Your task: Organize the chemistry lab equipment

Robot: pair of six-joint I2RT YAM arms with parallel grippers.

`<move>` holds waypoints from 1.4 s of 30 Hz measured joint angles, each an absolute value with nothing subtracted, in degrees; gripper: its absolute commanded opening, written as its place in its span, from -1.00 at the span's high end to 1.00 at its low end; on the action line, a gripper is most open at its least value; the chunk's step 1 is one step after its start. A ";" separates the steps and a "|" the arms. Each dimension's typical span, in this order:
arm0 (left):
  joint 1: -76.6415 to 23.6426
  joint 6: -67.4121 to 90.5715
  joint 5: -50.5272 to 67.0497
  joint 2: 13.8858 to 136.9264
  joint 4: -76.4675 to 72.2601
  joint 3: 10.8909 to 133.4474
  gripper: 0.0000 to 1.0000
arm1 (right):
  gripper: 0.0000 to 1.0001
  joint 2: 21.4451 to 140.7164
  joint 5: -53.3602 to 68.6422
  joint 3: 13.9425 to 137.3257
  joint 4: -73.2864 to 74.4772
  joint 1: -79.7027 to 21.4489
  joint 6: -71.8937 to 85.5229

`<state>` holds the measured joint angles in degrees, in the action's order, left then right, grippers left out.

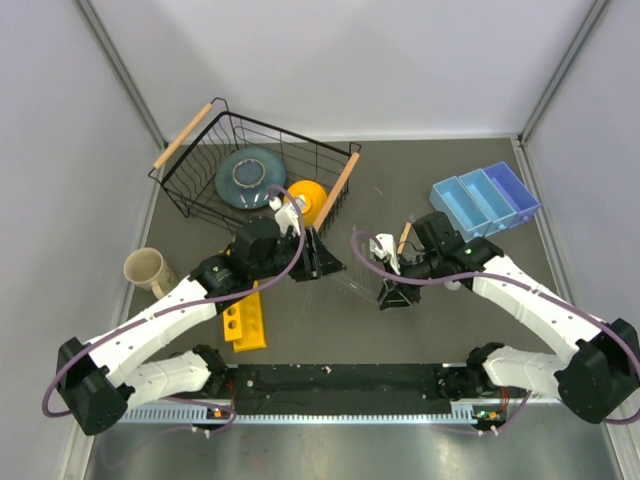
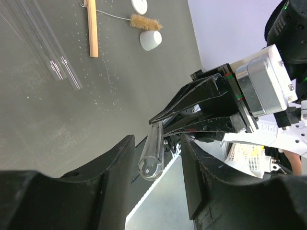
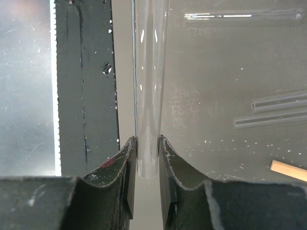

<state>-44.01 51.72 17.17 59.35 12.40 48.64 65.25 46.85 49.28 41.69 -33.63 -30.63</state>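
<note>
My right gripper (image 3: 147, 148) is shut on one end of a slim clear glass tube (image 3: 149, 72) and holds it above the table. The tube's other, rounded end (image 2: 153, 153) sits between the fingers of my left gripper (image 2: 158, 163), which is open with a gap on its right side. In the top view the two grippers (image 1: 318, 255) (image 1: 393, 297) face each other at mid-table. On the table lie a flat wooden stick (image 2: 92, 28), a small brown brush (image 2: 145, 22), two white round pieces (image 2: 150, 40) and more clear tubes (image 2: 53, 52).
A black wire basket (image 1: 200, 190) at the back left holds a blue-grey plate (image 1: 250, 175) and a yellow dome (image 1: 308, 197). A beige mug (image 1: 148, 270) and a yellow rack (image 1: 247, 320) stand at the left. Blue trays (image 1: 485, 200) sit at the back right.
</note>
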 measured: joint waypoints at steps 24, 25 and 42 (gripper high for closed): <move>-45.19 49.58 15.31 59.37 14.00 48.64 0.88 | 0.52 66.54 46.61 49.65 41.56 -33.63 -29.39; -45.19 49.50 15.25 59.24 14.33 48.64 0.88 | 0.29 66.54 46.61 49.65 41.58 -33.63 -29.41; -43.64 38.44 -7.90 47.35 49.93 58.37 0.89 | -0.64 61.91 49.47 49.74 43.29 -22.94 -32.95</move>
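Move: The test tube slopes from the right fingers, which still hold its closed end, up to its open mouth between the left's parted fingers; its middle is about 5 cm right, 2 back and 4 below the left hand. From the right hand that middle lies some 6 cm left, 2 ahead and 4 up. The yellow rack is roughly 21 cm left, 2 ahead and 20 below the left hand; two glass tubes lie about 11 ahead, 8 right and 23 below it. The left hand settles about 1 cm lower and pinches the tube's mouth end while the right keeps its hold, then the right fingers open wide and let go, backing off some 4 cm forward and to the right with a slight rise. The left then carries the tube about 12 cm leftward towards the yellow rack, dipping a little on the way and climbing back, while its fingers tip some 30 degrees further down and swing counter-clockwise. ##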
